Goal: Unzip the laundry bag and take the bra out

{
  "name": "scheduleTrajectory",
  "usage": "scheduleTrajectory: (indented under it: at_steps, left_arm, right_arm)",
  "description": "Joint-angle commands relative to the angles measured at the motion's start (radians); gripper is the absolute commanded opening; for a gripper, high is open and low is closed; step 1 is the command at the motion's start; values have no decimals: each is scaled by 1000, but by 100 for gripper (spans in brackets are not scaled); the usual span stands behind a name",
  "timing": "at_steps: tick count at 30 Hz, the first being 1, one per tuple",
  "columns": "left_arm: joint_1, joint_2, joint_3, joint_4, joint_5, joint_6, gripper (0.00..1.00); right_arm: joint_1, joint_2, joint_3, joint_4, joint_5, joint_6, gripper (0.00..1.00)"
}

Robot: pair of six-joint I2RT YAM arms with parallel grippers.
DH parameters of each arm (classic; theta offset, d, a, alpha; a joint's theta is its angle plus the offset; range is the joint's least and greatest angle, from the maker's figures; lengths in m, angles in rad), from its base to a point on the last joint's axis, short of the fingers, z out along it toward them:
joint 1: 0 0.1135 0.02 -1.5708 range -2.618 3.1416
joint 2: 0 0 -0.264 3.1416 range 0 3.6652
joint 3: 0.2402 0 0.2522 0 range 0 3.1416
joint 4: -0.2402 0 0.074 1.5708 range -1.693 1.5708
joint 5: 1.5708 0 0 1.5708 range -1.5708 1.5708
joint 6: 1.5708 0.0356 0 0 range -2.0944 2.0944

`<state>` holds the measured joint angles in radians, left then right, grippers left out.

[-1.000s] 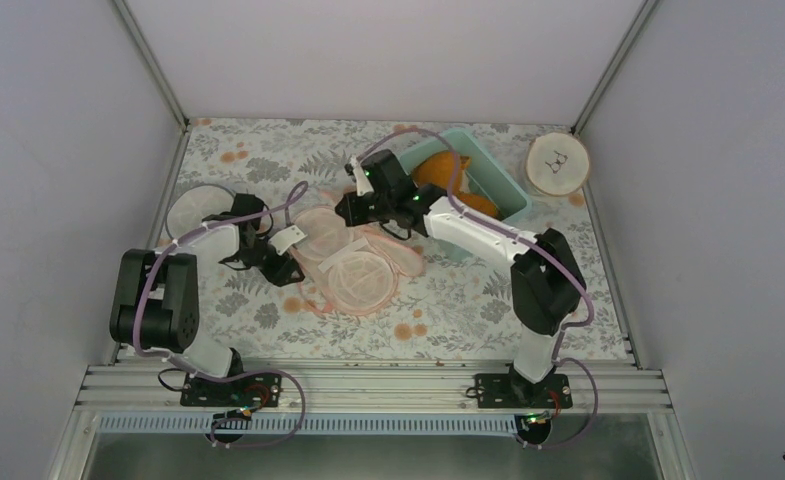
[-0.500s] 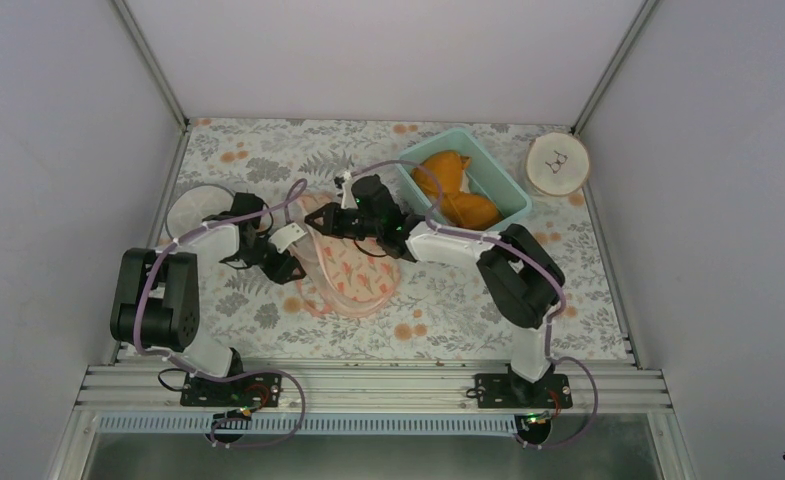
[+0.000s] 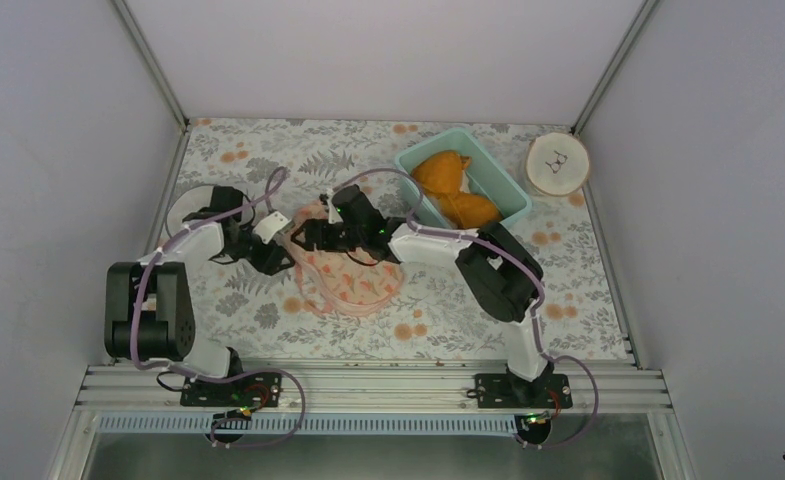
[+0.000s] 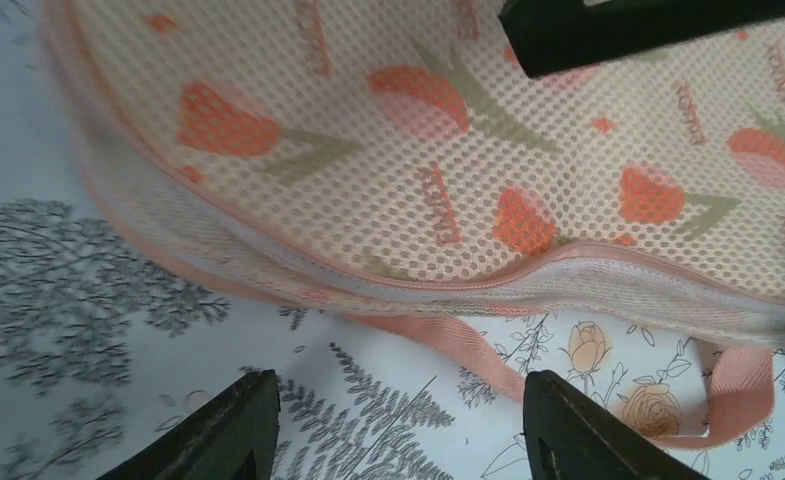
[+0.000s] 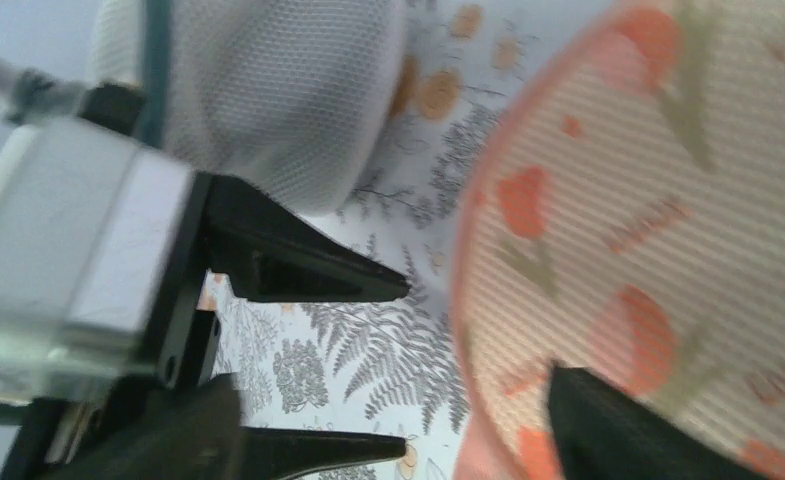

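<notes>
The laundry bag (image 3: 353,275) lies on the floral mat left of centre, its peach mesh flap folded over so no rings show. It fills the top of the left wrist view (image 4: 448,150) and the right of the right wrist view (image 5: 668,200). The orange bra (image 3: 450,188) lies in the teal bin (image 3: 508,190). My left gripper (image 3: 280,246) is open and empty at the bag's left rim, above its strap (image 4: 488,355). My right gripper (image 3: 304,236) is open over the bag's upper left edge, facing the left gripper (image 5: 368,365).
The round white mesh drum (image 3: 192,210) sits far left, just behind the left gripper, and shows in the right wrist view (image 5: 268,90). A wooden disc (image 3: 558,163) leans in the back right corner. Walls close in on three sides.
The bag lay open with white rings showing; its flap is now folded shut. My right gripper has swept left from near the bin to the bag's left edge. My left gripper has shifted up slightly.
</notes>
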<state>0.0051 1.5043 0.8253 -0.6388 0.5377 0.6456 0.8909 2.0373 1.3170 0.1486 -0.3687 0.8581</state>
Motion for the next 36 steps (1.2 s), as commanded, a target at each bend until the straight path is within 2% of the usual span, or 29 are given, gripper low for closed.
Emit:
scheduleTrajectory:
  at_steps: [1, 7, 10, 12, 13, 14, 15, 18, 22, 27, 29, 31, 33, 36]
  left_arm:
    - [22, -68, 50, -51, 34, 36, 63]
    - [24, -130, 132, -137, 11, 70, 70]
    - [23, -153, 194, -182, 5, 72, 73]
    - [23, -169, 255, -220, -2, 72, 77]
    - [24, -176, 285, -245, -6, 73, 79]
    - [24, -181, 315, -271, -12, 71, 96]
    - [24, -186, 346, -300, -21, 69, 100]
    - [24, -210, 432, -334, -92, 31, 100]
    - [24, -268, 555, -292, -264, -105, 100]
    - [26, -275, 679, -231, -476, -375, 100]
    - [37, -279, 666, -231, -483, -442, 100]
    - [42, -311, 606, -200, -405, -466, 100]
    - [45, -380, 496, -113, -348, -487, 100]
    - [44, -524, 264, 68, -379, -506, 100]
  right_arm:
    - [40, -47, 172, -242, 103, -272, 99]
    - [43, -238, 189, -475, 384, -482, 100]
    - [39, -349, 122, -471, 497, -578, 100]
    - [12, -443, 49, -437, 539, -573, 100]
    - [-11, -485, 9, -413, 478, -574, 100]
    - [-41, -521, -31, -390, 388, -582, 100]
    - [-72, -550, -61, -379, 303, -583, 100]
    - [-147, -598, -100, -434, 174, -565, 100]
    - [-157, -704, -192, -461, 277, -543, 100]
    - [-165, -809, -255, -483, 240, -549, 100]
    - [-168, -833, -276, -504, 219, -535, 99]
    - [-168, -840, -283, -555, 216, -518, 98]
    - [-168, -848, -288, -610, 217, -509, 98]
    - [-169, -920, -340, -592, 198, -503, 100]
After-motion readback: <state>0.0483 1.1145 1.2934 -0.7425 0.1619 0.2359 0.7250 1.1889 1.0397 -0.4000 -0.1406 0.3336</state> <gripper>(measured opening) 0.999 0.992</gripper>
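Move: The laundry bag, lying with its tulip-print flap folded over, has its middle about 12 cm right of the left hand, level with it fore and aft and some 4 cm lower. From the right hand it is about 10 cm right, 4 cm back and 8 cm down. The teal bin's middle stands roughly 34 cm right of the right hand and 11 cm farther out. The mesh basket is about 15 cm left of the left hand and 9 cm ahead. The laundry bag is left to lie as both hands pull clear of its left edge. The right hand, already partly open, spreads wide as it rises and swings some 20 cm right across the bag towards the teal bin, sinking slightly late on and tipping its fingers up. The left rises nearly 30 cm, drifting forward and left, opens fully, tilts up and turns counter-clockwise, then dips a little. ##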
